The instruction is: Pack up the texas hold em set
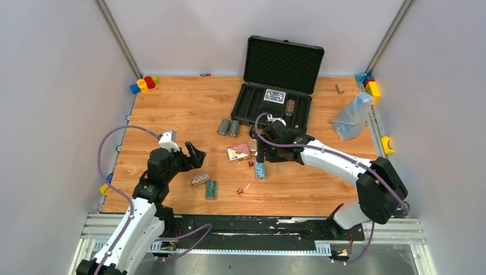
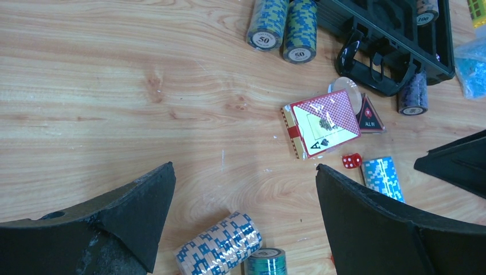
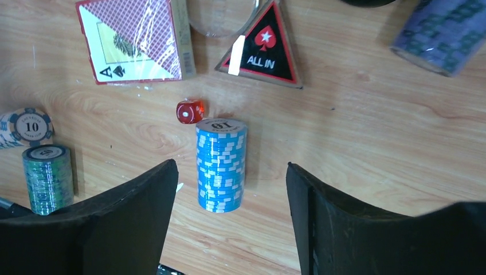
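The black case (image 1: pixel 283 63) stands open at the back, holding a blue card deck (image 1: pixel 274 96) and a chip roll (image 1: pixel 290 107). My right gripper (image 3: pixel 229 165) hovers open over a blue chip roll (image 3: pixel 220 166) lying on the table, not touching it. Beyond it lie a red die (image 3: pixel 189 111), the triangular ALL IN button (image 3: pixel 263 48) and a red card deck (image 3: pixel 134 40). My left gripper (image 2: pixel 245 167) is wide open and empty above a white-and-blue chip roll (image 2: pixel 220 243) and a green roll (image 2: pixel 266 262). Two more rolls (image 1: pixel 228 127) lie left of the case.
Toy blocks sit at the back left (image 1: pixel 144 83) and back right (image 1: pixel 371 86). A clear plastic bag (image 1: pixel 352 116) lies right of the case. A dark chip roll (image 2: pixel 412 94) rests by the case's front. A second die (image 1: pixel 239 191) lies near the front.
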Robot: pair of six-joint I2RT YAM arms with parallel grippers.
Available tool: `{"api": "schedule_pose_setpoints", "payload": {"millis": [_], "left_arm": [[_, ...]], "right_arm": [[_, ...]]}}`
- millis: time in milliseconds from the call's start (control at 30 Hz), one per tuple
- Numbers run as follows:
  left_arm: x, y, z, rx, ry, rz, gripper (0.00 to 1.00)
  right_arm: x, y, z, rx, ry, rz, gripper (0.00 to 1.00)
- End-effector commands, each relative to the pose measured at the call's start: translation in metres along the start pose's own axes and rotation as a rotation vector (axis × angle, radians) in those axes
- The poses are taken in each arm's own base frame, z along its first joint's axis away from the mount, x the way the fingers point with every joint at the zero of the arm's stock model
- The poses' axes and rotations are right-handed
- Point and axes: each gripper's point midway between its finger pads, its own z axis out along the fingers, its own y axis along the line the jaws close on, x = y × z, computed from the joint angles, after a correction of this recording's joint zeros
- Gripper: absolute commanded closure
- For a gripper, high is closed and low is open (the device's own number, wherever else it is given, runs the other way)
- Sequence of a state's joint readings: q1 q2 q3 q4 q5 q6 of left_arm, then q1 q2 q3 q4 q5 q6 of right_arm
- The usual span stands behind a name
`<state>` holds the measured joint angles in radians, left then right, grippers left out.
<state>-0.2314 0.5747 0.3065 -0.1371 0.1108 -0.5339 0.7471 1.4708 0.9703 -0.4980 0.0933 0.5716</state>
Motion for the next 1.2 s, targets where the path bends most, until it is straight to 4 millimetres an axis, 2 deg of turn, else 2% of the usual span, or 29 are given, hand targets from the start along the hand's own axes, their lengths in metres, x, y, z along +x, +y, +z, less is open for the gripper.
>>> {"api": "schedule_pose_setpoints", "payload": {"millis": [0,267,333,400,500,600,667,700,733,800,867,967,1033,1167], "left_arm": [[-0.009,-0.003,0.000,0.007,-0.031,-0.003,0.00],[-0.009,-0.003,0.000,0.009,-0.030,-0.002,0.00],[-0.009,-0.003,0.000,0.009,-0.030,-0.001,0.00],[-0.008,-0.003,0.000,0.010,-0.029,-0.001,0.00],[-0.008,-0.003,0.000,0.011,-0.028,-0.002,0.00],[-0.008,-0.004,0.000,0.012,-0.030,-0.001,0.00],[-0.009,-0.004,0.000,0.014,-0.030,-0.001,0.00],[-0.008,-0.004,0.000,0.014,-0.030,-0.001,0.00],[-0.009,-0.004,0.000,0.014,-0.030,-0.001,0.00],[-0.009,-0.004,0.000,0.014,-0.030,-0.002,0.00],[-0.009,-0.004,0.000,0.014,-0.030,-0.004,0.00],[-0.009,-0.004,0.000,0.011,-0.032,-0.006,0.00],[-0.009,-0.004,0.000,0.010,-0.031,-0.005,0.00],[-0.008,-0.003,0.000,0.007,-0.030,-0.005,0.00]], "right_arm": [[0.018,0.018,0.014,-0.043,0.084,-0.014,0.31],[0.046,0.023,0.039,-0.036,0.195,-0.026,0.43],[0.046,0.021,0.039,-0.027,0.191,-0.025,0.50],[0.036,0.021,0.031,-0.021,0.150,-0.028,0.59],[0.003,0.017,0.011,0.003,0.033,-0.033,0.64],[-0.041,0.003,-0.015,0.040,-0.099,-0.012,0.68],[-0.075,-0.021,-0.029,0.087,-0.189,0.048,0.72],[-0.088,-0.027,-0.037,0.089,-0.225,0.071,0.73],[-0.106,-0.045,-0.044,0.113,-0.267,0.118,0.73],[-0.138,-0.068,-0.057,0.153,-0.354,0.175,0.74],[-0.170,-0.085,-0.069,0.197,-0.452,0.202,0.75],[-0.205,-0.103,-0.069,0.253,-0.538,0.209,0.75],[-0.221,-0.114,-0.060,0.275,-0.542,0.230,0.76],[-0.238,-0.135,-0.032,0.288,-0.502,0.269,0.79]]}}
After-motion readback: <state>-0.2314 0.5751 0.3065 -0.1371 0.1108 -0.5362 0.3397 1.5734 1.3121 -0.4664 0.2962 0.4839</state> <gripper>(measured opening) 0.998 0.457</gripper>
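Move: The blue chip stack lies on the table about 3 cm back from the right hand, 2 cm to its left and 6 cm below. The red die is level with that hand, 5 cm left; the card box lies 4 cm ahead and 10 cm left, and the All In triangle 4 cm ahead and 1 cm left, all some 7 cm down. The case's brown stack is roughly 20 cm ahead, 9 cm right and 5 cm below. From the left hand, the blue stack is about 21 cm right, 4 cm back and 10 cm below. The blue chip stack is pinched between the right fingers after that hand sinks about 6 cm, drawing back and slightly left as it narrows. The hand then lifts the stack some 16 cm while carrying it about 20 cm forward and well to the right, over the case beside the brown stack, turning clockwise some 30 degrees and tilting the fingertips up, grip kept. ##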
